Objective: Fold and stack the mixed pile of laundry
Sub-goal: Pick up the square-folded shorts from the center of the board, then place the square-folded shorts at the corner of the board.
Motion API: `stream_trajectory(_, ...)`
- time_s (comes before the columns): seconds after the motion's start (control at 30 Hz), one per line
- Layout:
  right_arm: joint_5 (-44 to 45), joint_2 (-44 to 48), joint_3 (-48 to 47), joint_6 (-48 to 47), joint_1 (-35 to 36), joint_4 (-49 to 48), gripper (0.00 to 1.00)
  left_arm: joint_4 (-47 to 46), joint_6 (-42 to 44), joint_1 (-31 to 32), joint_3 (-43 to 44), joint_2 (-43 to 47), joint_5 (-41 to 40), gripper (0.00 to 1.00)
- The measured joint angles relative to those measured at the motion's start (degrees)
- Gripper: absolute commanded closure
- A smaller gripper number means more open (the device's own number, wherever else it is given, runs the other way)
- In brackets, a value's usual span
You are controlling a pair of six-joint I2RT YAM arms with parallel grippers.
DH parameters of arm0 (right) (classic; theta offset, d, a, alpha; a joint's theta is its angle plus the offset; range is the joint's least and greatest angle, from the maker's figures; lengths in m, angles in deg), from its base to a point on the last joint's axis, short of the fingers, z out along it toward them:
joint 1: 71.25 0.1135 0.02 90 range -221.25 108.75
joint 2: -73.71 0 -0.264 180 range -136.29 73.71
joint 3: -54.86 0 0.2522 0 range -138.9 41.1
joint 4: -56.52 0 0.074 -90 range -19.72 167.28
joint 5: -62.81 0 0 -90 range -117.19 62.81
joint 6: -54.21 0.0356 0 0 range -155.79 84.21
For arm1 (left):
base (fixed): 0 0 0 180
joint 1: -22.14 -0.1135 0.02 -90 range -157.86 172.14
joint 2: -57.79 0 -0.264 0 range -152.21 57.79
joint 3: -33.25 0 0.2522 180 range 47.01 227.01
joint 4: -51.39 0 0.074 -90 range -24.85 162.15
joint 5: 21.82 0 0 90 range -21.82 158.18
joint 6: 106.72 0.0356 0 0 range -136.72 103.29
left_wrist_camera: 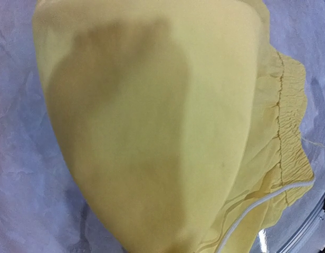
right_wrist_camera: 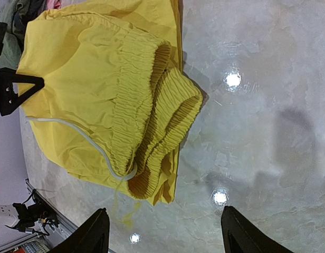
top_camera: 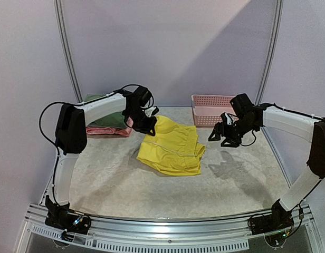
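The bright yellow shorts (top_camera: 172, 148) lie in the middle of the table, the elastic waistband (right_wrist_camera: 152, 116) and white drawstring (right_wrist_camera: 73, 132) facing the right arm. My left gripper (top_camera: 150, 127) is at the far left corner of the shorts, shut on the cloth and holding it raised. In the left wrist view yellow fabric (left_wrist_camera: 152, 121) fills the frame and hides the fingers. My right gripper (right_wrist_camera: 168, 237) hovers open over bare table just right of the waistband, nothing between its fingers (right_wrist_camera: 94, 234). An olive-green garment (top_camera: 103, 119) lies folded at the back left.
The green garment rests on a folded pink one (top_camera: 107, 130) behind my left arm. A pink lattice basket (top_camera: 210, 108) stands at the back right, close behind my right gripper (top_camera: 223, 135). Curtain walls close in the table's back and sides.
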Motion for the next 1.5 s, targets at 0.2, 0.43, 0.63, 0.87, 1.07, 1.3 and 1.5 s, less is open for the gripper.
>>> stream_trajectory(0.2, -0.2, 0.0, 0.0, 0.2, 0.0, -0.2, 0.27, 4.0, 2.5, -0.6, 2.7, -0.1, -2.1, 1.0)
stream_trajectory(0.43, -0.2, 0.0, 0.2, 0.2, 0.0, -0.3, 0.27, 7.1, 4.5, -1.9, 4.4, -0.1, -4.4, 1.0)
stream_trajectory(0.63, -0.3, 0.0, 0.7, 0.2, 0.0, -0.3, 0.27, 9.7, 5.9, -2.8, 6.5, -0.1, -6.2, 1.0)
stream_trajectory(0.87, -0.4, 0.0, 0.8, 0.2, 0.0, -0.4, 0.26, 11.1, 6.9, -3.5, 7.4, -0.1, -7.4, 1.0)
stream_trajectory(1.07, -0.4, 0.0, 1.2, 0.3, 0.0, -0.7, 0.26, 11.6, 7.3, -3.7, 7.4, -0.1, -7.6, 1.0)
stream_trajectory(1.3, -0.5, 0.0, 1.5, 0.6, 0.0, -0.9, 0.26, 11.6, 7.5, -3.8, 7.4, -0.1, -7.6, 1.0)
stream_trajectory(1.5, -0.9, 0.0, 1.6, 0.9, 0.0, -1.0, 0.26, 11.7, 7.8, -3.9, 7.4, -0.1, -7.7, 1.0)
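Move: The shorts, already pinched by the left hand at their far-left part, have their middle some 8 cm to its right, 6 cm nearer the base and 5 cm lower. The laundry stack with the green shirt on top lies about 20 cm to that hand's left, 11 cm farther out and 5 cm lower; the pink basket is roughly 30 cm to its right and 13 cm ahead. From the idle right hand, the stack is about 50 cm left, 21 cm ahead and 10 cm lower. The yellow shorts are carried left towards the laundry stack, about 6 cm, in the left hand's unbroken pinch, rising some 2 cm and edging slightly forward on the way. The wrist tips about 10 degrees so that the fingers, slanted to the right, point more nearly straight down; then the hand halts short of the stack and holds there. ##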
